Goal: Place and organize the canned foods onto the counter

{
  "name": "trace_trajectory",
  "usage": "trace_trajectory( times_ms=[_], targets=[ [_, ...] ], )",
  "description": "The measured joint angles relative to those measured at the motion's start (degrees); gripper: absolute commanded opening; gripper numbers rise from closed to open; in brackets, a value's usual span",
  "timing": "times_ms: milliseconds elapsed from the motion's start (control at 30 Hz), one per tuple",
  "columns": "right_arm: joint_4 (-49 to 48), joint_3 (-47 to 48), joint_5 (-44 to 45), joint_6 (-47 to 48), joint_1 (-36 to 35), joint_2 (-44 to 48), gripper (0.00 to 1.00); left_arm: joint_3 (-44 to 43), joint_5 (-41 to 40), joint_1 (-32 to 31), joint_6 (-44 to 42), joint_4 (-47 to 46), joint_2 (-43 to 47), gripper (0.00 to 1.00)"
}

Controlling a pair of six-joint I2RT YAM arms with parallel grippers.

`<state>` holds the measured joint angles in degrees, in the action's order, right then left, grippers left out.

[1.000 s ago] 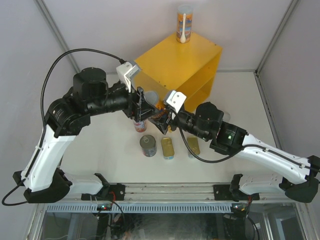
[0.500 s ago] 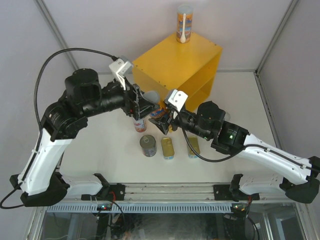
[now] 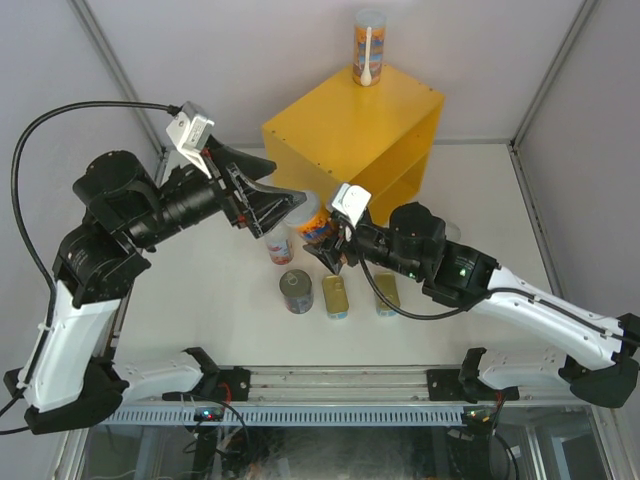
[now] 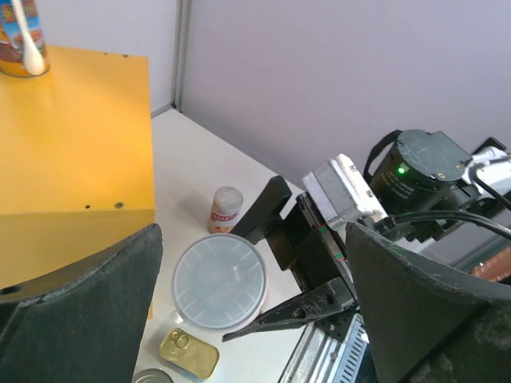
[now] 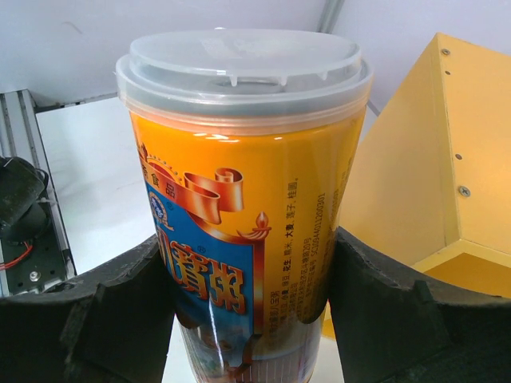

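My right gripper [image 3: 322, 236] is shut on a tall orange-and-blue can [image 3: 310, 218] with a clear lid [image 4: 219, 281], holding it above the table next to the yellow counter [image 3: 350, 130]. In the right wrist view the can [image 5: 239, 199] stands upright between the pads [image 5: 383, 311]. My left gripper [image 3: 280, 212] hangs open and empty above and to the left of that can; its fingers [image 4: 80, 303] are spread wide. One tall can [image 3: 368, 47] stands on the counter's far corner. Another can [image 3: 280, 248] stands on the table.
On the table near the arms lie a dark round tin [image 3: 296, 291] and two flat gold-topped tins [image 3: 336, 296] [image 3: 386, 292]. The counter's open side with its inner shelf [image 3: 405, 185] faces right. Grey walls enclose the table.
My left gripper has opened, let go of the tall can and drawn back up and to the left. The right gripper keeps hold of the can, staying nearly still.
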<state>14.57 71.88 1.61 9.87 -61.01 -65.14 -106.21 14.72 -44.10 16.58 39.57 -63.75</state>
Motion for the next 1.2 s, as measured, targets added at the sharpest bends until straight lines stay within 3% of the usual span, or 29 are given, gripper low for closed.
trace_trajectory(
  times_ms=[500, 867, 1200],
  targets=[
    [-0.7, 2.4, -2.6, -2.1, 7.4, 0.6, 0.0, 12.9, -16.2, 0.0, 1.4, -6.8, 9.0, 0.98],
    [-5.4, 10.1, -7.7, -5.0, 21.2, -2.4, 0.0, 19.4, -24.2, 0.0, 1.2, -7.3, 13.2, 0.98],
    [-12.3, 15.4, -11.8, -8.8, 34.4, -14.2, 0.0, 28.0, -28.3, 0.0, 0.2, -8.9, 16.9, 0.98]
  ],
)
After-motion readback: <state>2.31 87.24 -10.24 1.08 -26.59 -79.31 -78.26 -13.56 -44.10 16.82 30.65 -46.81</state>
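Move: The right hand already holds the orange can. The shelf's top surface is centred about 30 cm ahead of it, 7 cm right and 11 cm below; the first orange can stands there some 38 cm ahead of the hand, 10 cm right and 4 cm lower. From the open left hand, the white-lidded can is roughly 17 cm ahead, 6 cm left and 48 cm down, and the shelf top about 33 cm ahead, 10 cm right and 27 cm below. Keeping its grip on the orange can, the right hand starts slowly, then swings it forward some 20 cm, 10 cm right and 8 cm net up towards the shelf top and the first can, turning clockwise and sinking slightly at the end. The open left hand goes down, left and forward, turning counter-clockwise, away from the shared handover spot. ##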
